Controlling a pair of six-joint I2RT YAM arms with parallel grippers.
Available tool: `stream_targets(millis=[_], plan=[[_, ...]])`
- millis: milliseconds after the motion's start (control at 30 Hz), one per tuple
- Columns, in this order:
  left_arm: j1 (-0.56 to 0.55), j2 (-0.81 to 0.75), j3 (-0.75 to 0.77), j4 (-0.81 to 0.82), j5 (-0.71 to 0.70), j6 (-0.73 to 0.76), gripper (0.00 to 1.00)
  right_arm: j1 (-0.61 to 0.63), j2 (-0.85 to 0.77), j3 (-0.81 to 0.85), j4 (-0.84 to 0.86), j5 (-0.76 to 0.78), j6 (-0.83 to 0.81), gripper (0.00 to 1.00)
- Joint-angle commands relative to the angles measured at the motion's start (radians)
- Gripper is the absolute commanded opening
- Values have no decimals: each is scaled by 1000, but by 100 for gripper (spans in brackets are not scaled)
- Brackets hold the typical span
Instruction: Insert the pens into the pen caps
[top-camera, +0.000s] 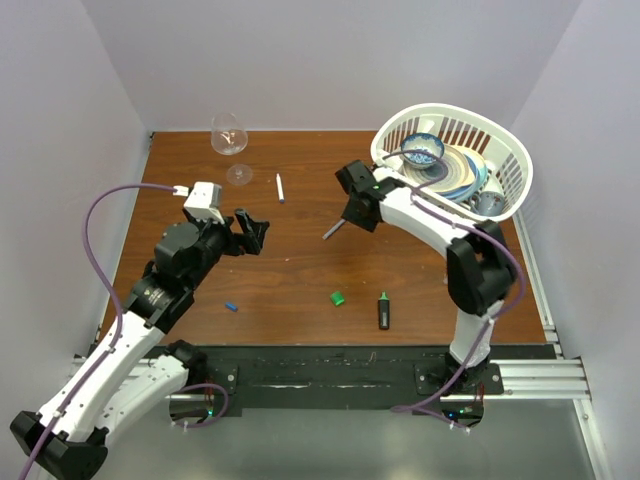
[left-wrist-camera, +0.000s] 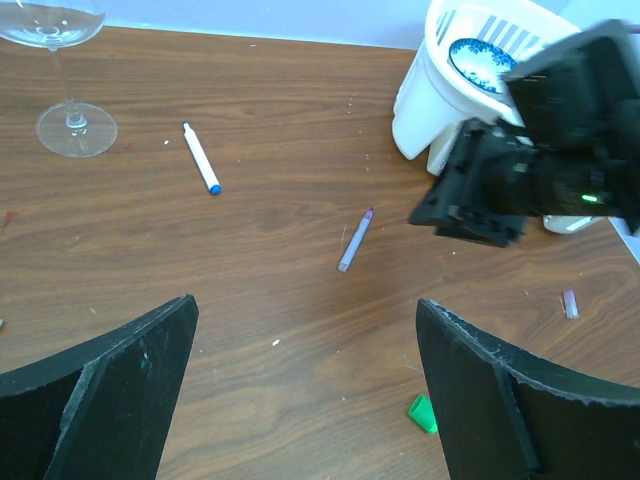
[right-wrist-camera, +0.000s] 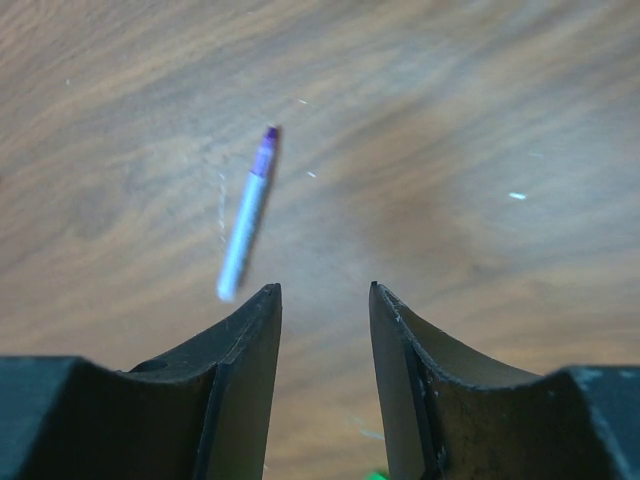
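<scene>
A thin purple-grey pen (top-camera: 333, 230) lies mid-table, seen in the left wrist view as the same pen (left-wrist-camera: 355, 240) and blurred in the right wrist view (right-wrist-camera: 247, 215). My right gripper (top-camera: 350, 216) hovers just beside it, partly open (right-wrist-camera: 323, 292) and closing, the pen left of its left fingertip (right-wrist-camera: 270, 300) and nothing between the jaws. A white pen (top-camera: 280, 187) with a blue tip (left-wrist-camera: 200, 157) lies farther back. The black marker (top-camera: 384, 311), green cap (top-camera: 338, 298) and blue cap (top-camera: 231, 307) lie near the front. My left gripper (top-camera: 255, 232) is wide open (left-wrist-camera: 305, 300) and empty.
A wine glass (top-camera: 230, 140) stands at the back left. A white basket (top-camera: 505, 150) of dishes sits at the back right. A small pale pinkish piece (left-wrist-camera: 570, 303) lies on the wood near the right arm. White walls enclose three sides.
</scene>
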Motion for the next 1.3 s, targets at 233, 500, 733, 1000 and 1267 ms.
stream_targets(millis=[233, 500, 733, 1000, 1267], plan=[[4, -27, 5, 42, 36, 36, 96, 4, 243, 259, -97, 70, 118, 42], [4, -21, 7, 42, 49, 41, 96, 5, 297, 295, -76, 58, 127, 42], [4, -30, 7, 42, 43, 44, 96, 7, 361, 345, -106, 61, 124, 41], [4, -42, 8, 38, 36, 52, 96, 10, 403, 359, -191, 70, 119, 36], [3, -52, 11, 31, 89, 79, 93, 8, 300, 205, -58, -5, -7, 5]])
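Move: The purple pen lies about 3 cm ahead of the right hand, 3 cm to its left and 8 cm below. On the same table top, the white marker is some 12 cm beyond that pen and 13 cm left of it. The green cap is about 18 cm back from the pen, in line with it, and the black highlighter about 18 cm back and 7 cm right of the hand. From the left hand, the purple pen is roughly 15 cm ahead, 12 cm right and 26 cm below. Lower the right gripper about 7 cm onto the purple pen, easing it some 4 cm forward and a little left as it sinks, with barely any wrist turn. Once down over the pen, draw back about 1 cm and shut the half-open fingers, pinching the barrel near its purple end. ##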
